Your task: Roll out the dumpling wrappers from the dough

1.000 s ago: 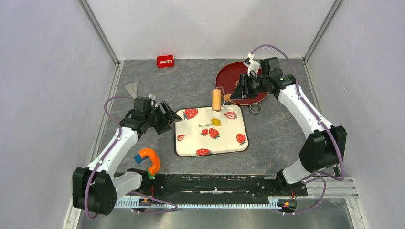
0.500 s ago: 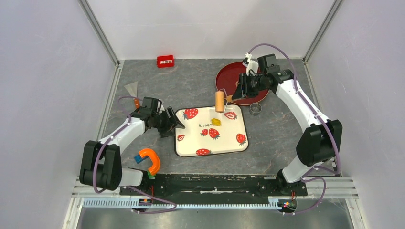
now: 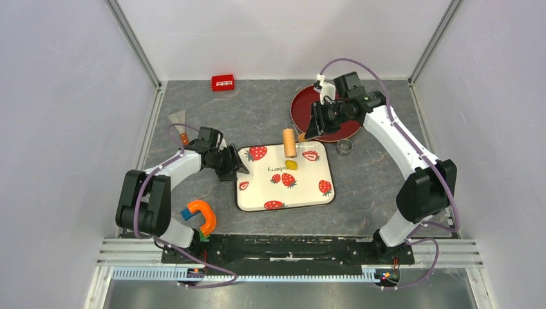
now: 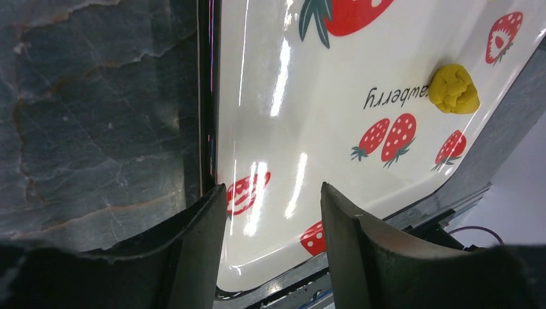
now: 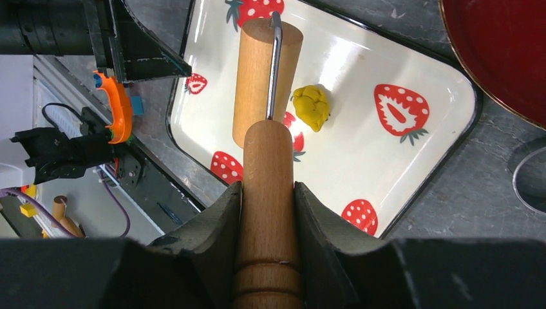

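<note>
The dough (image 3: 291, 165) is a small yellow lump on the strawberry-print tray (image 3: 302, 193), also visible in the left wrist view (image 4: 454, 89) and the right wrist view (image 5: 312, 106). My right gripper (image 3: 309, 134) is shut on the wooden roller's handle (image 5: 267, 193). The roller's barrel (image 3: 290, 141) hangs over the tray's far edge, just beyond the dough. My left gripper (image 4: 273, 199) is open at the tray's left rim (image 4: 209, 129), one finger outside the rim and one over the tray. No dumpling wrappers are in view.
A red plate (image 3: 335, 129) lies behind the right gripper, with a metal ring cutter (image 3: 345, 147) beside it. A red block (image 3: 223, 82) sits at the back, a grey scraper (image 3: 177, 119) at the left and an orange-and-blue tool (image 3: 201, 215) near the left arm's base.
My left gripper has come down at the tray's left edge and its jaws have narrowed. My right gripper has carried the roller slightly left and down.
</note>
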Action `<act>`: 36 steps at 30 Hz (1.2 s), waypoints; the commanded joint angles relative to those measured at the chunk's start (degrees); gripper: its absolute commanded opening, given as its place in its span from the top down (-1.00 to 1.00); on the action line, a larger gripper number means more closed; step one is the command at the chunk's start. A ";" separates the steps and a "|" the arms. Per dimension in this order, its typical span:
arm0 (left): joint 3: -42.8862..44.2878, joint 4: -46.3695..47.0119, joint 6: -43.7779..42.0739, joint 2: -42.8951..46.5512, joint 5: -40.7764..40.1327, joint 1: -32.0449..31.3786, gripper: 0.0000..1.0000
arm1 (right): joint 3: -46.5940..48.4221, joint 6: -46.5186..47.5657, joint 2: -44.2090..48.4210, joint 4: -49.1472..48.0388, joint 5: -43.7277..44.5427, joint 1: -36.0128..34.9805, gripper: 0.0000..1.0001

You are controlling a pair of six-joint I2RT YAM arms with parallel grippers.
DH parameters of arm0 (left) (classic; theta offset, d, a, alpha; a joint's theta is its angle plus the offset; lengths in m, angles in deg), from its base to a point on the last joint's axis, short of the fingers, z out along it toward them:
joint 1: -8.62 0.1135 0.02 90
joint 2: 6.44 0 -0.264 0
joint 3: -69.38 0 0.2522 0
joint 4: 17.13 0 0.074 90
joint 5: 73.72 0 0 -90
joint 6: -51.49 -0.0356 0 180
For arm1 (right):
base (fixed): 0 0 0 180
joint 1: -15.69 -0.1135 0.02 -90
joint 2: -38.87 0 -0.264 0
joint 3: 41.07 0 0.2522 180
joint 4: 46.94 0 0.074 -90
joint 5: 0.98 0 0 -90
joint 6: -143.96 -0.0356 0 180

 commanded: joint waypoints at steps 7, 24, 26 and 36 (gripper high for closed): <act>5.56 -8.27 -8.60 -3.67 -6.50 -0.23 -0.08 | 1.11 1.84 0.89 1.43 2.29 -0.69 1.00; -2.30 -1.95 -6.45 4.41 -9.00 -0.27 -0.09 | 3.88 2.72 -1.96 3.97 4.71 -1.89 1.00; -2.41 0.11 -5.52 2.66 -6.85 -0.36 -0.05 | 3.99 2.88 -2.13 4.24 5.23 -2.07 1.00; -1.19 2.36 -3.99 -0.98 -5.74 -0.73 0.40 | 7.48 3.47 -4.46 5.57 6.37 -2.18 1.00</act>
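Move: The left hand, open, hangs just inside the tray; the part of its left rim it goes for lies about 2 cm left, 1 cm back and 3 cm below. The dough is roughly 13 cm right, 1 cm ahead and 2 cm below. From the right hand, which holds the roller, the dough is some 6 cm back, 4 cm left and 18 cm below; the red plate is 8 cm ahead and 6 cm right, and the metal ring 11 cm right and 1 cm back, both on the table. The left hand dips about 1 cm, then lifts and shifts some 3 cm left over the tray's left rim, drawing slightly back and rolling its left side up about 10 degrees, before sinking roughly 3 cm to straddle the rim as its fingers close from a good half open to about a third. The right hand keeps its grip on the roller's handle and lowers it some 3 cm towards the dough, edging a little right and tipping its left side down by about 10 degrees, with the roller still in the air above the tray. ##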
